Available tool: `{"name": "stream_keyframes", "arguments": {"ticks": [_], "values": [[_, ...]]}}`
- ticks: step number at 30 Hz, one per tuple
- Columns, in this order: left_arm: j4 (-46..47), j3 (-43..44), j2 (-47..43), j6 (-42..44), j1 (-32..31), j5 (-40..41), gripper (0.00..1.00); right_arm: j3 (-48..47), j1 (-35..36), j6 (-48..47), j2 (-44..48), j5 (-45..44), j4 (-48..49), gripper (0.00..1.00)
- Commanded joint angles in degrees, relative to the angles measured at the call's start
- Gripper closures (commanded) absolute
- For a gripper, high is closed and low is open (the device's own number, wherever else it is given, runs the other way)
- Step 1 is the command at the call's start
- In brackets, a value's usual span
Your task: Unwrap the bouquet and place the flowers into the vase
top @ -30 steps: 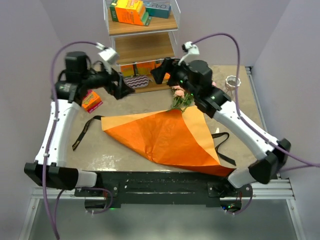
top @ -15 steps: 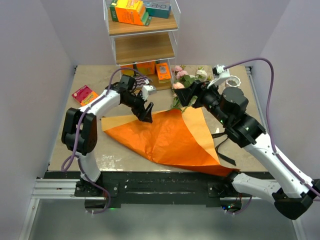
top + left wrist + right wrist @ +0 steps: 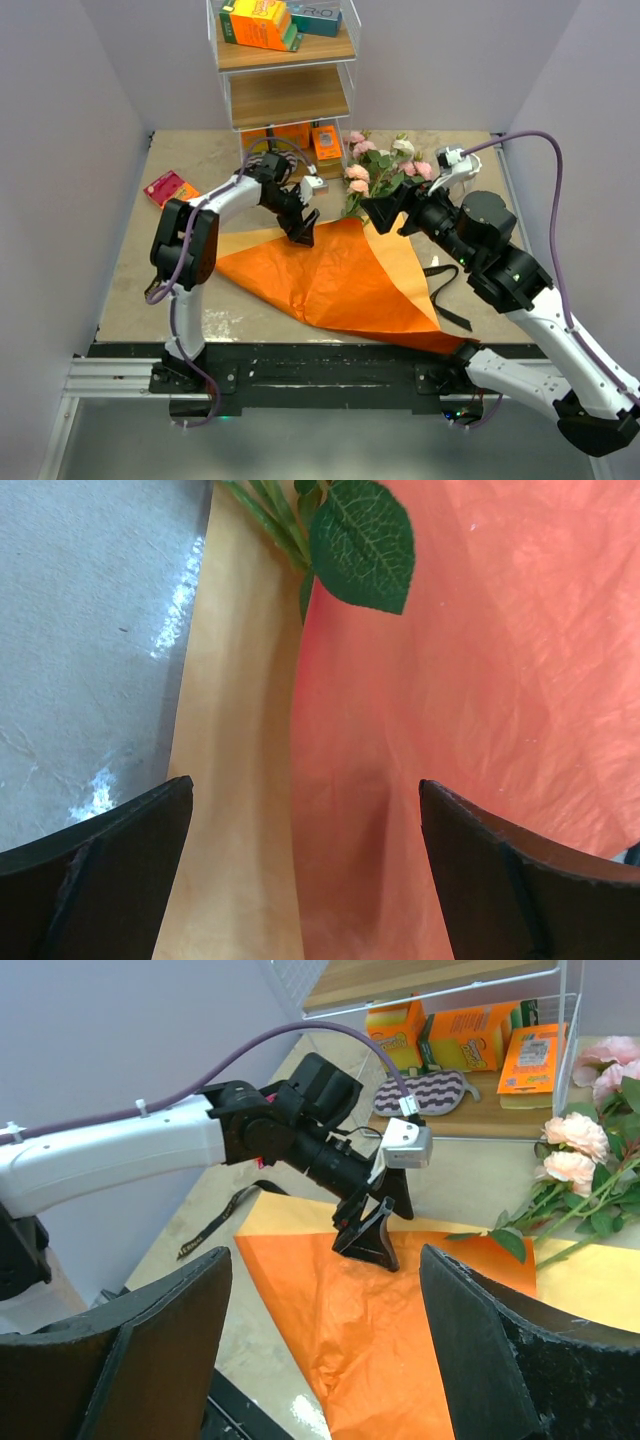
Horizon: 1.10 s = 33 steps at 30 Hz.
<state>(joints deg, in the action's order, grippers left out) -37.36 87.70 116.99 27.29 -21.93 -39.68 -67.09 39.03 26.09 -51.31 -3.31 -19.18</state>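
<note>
The orange paper sheet (image 3: 330, 275) of the bouquet lies spread flat on the table. The flowers (image 3: 375, 175), pink and cream roses on green stems, lie at its far corner, heads toward the shelf. My left gripper (image 3: 302, 228) hangs open just over the sheet's far edge (image 3: 250, 730), nothing between its fingers, with a leaf (image 3: 365, 545) and stems ahead. My right gripper (image 3: 385, 212) is raised above the sheet's right part, open and empty, beside the flowers (image 3: 575, 1150). It looks across at the left gripper (image 3: 370, 1235). The black ribbon (image 3: 445, 290) lies loose at the right. The vase is hidden.
A clear shelf unit (image 3: 290, 90) stands at the back with boxes on top and orange boxes (image 3: 300, 135) and a striped cloth (image 3: 420, 1090) at its bottom. A pink and orange packet (image 3: 170, 187) lies at the far left. More ribbon (image 3: 210, 1225) trails off the sheet's left side.
The left arm swung from the back left down to the sheet's far edge. The right arm drew back to the right off the flowers, which now show fully.
</note>
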Motion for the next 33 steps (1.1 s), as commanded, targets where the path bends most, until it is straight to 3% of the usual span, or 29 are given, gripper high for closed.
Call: {"name": "stream_keyframes", "arguments": {"ticks": [1,2,5,6,8,9,10,22,33], "values": [[-0.6,3.09,1.75,5.13,-1.18,0.3,0.03,-0.15,-0.09,0.02,1.12,1.38,-0.33,0.21],[-0.6,3.09,1.84,5.58,-1.36,0.39,0.05,-0.15,-0.18,0.02,1.12,1.38,-0.33,0.22],[-1.04,3.09,2.01,6.37,-1.88,-0.13,0.27,-0.5,-0.18,0.02,0.69,1.46,-0.51,0.22],[-1.13,3.09,2.01,6.46,-2.32,-0.05,0.47,-0.59,-0.18,0.1,0.6,1.38,-0.6,0.22],[-1.39,3.35,2.02,6.64,-2.59,0.3,0.67,-0.76,-0.18,0.11,0.6,1.55,-0.6,0.22],[-1.48,3.53,1.84,6.55,-2.76,0.22,0.83,-0.85,-0.18,0.11,0.51,1.73,-0.6,0.22],[-1.66,3.79,1.75,6.46,-2.76,0.39,0.89,-0.85,-0.18,0.19,0.51,1.9,-0.42,0.22],[-6.84,1.52,-8.78,7.51,-3.47,-0.83,1.0,-1.37,-0.09,-0.86,0.25,0.33,-1.38,0.22],[-8.96,-14.02,-37.42,14.89,-4.96,-10.76,1.0,-5.42,-0.26,-3.23,-4.06,-4.95,-2.79,0.21]]}}
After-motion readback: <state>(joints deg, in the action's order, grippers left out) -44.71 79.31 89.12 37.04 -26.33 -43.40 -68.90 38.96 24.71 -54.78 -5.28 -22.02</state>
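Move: The orange wrapper's upper edge lies practically between the open left fingers, level with them fore and aft, some 2 cm to the right and 2 cm below. The flowers' middle is about 14 cm ahead and 21 cm right, roughly at the hand's height; the bottom shelf is about 18 cm ahead and 6 cm left. From the right hand that wrapper edge is some 16 cm ahead, 13 cm left and 35 cm below. The orange wrapper's edge is pinched as the left hand settles nearly 2 cm onto it, its fingers closing from wide open to shut while it edges right; then, keeping the pinch, the hand lifts about 15 cm at growing speed and draws back some 8 cm, tilting roughly 20 degrees. The open right hand holds high until late, then starts forward and down by a couple of centimetres. ##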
